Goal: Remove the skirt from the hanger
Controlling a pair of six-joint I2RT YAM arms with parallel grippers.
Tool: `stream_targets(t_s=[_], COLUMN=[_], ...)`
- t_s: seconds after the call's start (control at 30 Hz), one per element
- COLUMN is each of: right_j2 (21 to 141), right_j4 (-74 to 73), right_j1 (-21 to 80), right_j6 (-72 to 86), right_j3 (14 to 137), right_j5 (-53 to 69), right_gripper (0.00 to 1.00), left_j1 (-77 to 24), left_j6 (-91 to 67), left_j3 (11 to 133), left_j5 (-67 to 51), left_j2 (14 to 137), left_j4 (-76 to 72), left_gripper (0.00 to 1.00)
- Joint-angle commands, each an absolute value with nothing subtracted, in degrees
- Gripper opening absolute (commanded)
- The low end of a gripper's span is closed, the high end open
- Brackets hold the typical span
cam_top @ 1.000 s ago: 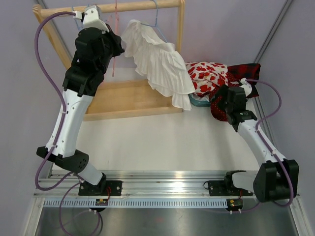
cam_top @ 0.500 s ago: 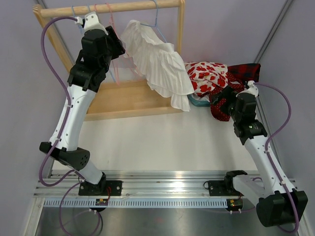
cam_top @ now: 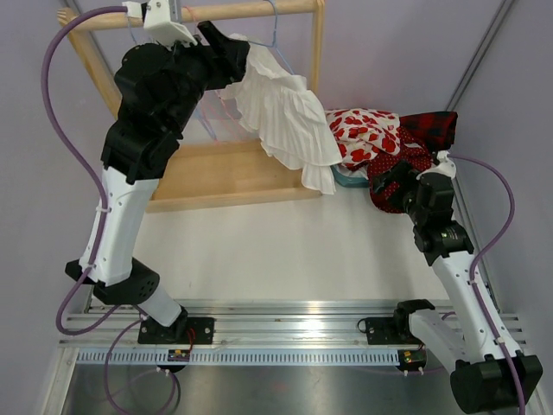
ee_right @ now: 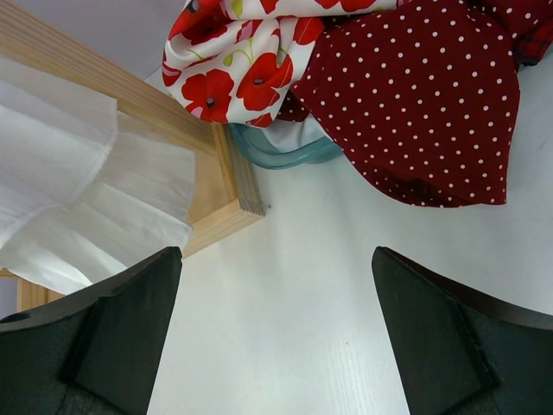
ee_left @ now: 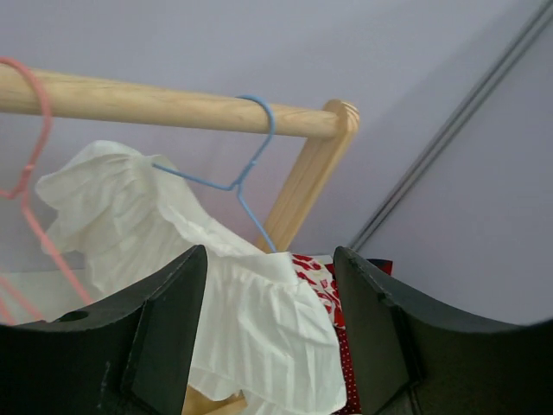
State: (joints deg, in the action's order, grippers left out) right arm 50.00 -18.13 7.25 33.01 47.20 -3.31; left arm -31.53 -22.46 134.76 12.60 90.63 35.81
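The white pleated skirt (cam_top: 285,108) hangs on a thin blue hanger (cam_top: 278,45), whose hook sits over the wooden rail (cam_top: 259,9). My left gripper (cam_top: 233,50) is raised to the skirt's upper left corner. In the left wrist view this gripper (ee_left: 270,255) is open. The skirt (ee_left: 130,216) and the blue hanger (ee_left: 251,164) lie beyond its dark fingers (ee_left: 164,328), not pinched. My right gripper (cam_top: 387,183) hovers low near the red clothes. It stands open (ee_right: 276,251) over bare table with nothing in it.
The wooden rack's base (cam_top: 225,177) lies under the skirt, and its corner (ee_right: 238,194) is near my right gripper. A pink hanger (ee_left: 34,173) hangs left on the rail. A poppy-print cloth (cam_top: 363,130) and a red dotted cloth (ee_right: 423,95) pile over a teal tub (ee_right: 276,147).
My left gripper has gone from shut to open while the arm rose and swung right to the skirt's top. The right arm has drawn back slightly, still open.
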Motion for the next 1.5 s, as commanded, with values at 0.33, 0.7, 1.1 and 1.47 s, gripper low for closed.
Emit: stream_targets(t_s=[0.33, 0.7, 1.1, 1.47], right_j2=[41.9, 41.7, 43.5, 48.2], right_j4=[-24.3, -25.9, -24.5, -14.8], right_j1=[7.6, 7.6, 7.6, 20.1], right_j6=[30.8, 30.1, 29.4, 25.9], right_j3=[48.3, 50.5, 50.3, 61.4], right_j5=[-0.3, 2.5, 2.9, 11.4], right_gripper=[0.99, 0.99, 0.99, 0.99], left_j1=[-33.7, -33.7, -33.8, -34.3], left_j6=[-20.8, -22.9, -23.6, -22.2], left_j3=[134.4, 136.1, 136.3, 130.3], left_j5=[9.7, 11.1, 14.1, 14.4], left_j2=[106.5, 114.0, 114.5, 99.2], left_j4=[22.1, 15.0, 13.4, 16.1], left_gripper=[0.62, 0.59, 0.00, 0.00])
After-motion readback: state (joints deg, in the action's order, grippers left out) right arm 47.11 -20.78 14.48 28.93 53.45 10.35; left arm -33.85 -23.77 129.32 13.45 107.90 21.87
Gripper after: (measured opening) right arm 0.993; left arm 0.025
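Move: The blue hanger holding the white skirt hangs about 16 cm ahead of my left hand, 11 cm to its right and 15 cm lower. The skirt's middle is 14 cm ahead, 15 cm right and 28 cm down. A pink hanger hangs some 15 cm ahead, 7 cm left and 13 cm below. From my right hand the skirt lies roughly 17 cm ahead, 21 cm left and slightly above; the flowered cloth is about 16 cm ahead, 4 cm left, 14 cm below. I reach my half-open left hand forward, down and right to the blue hanger, about 25 cm in all, shut the fingers on its wire just below the neck, then draw it back some 5 cm with a little lift and left. My wide-open right hand backs off 4 cm, then swings left and up towards the skirt, turning about 20 degrees counter-clockwise. ##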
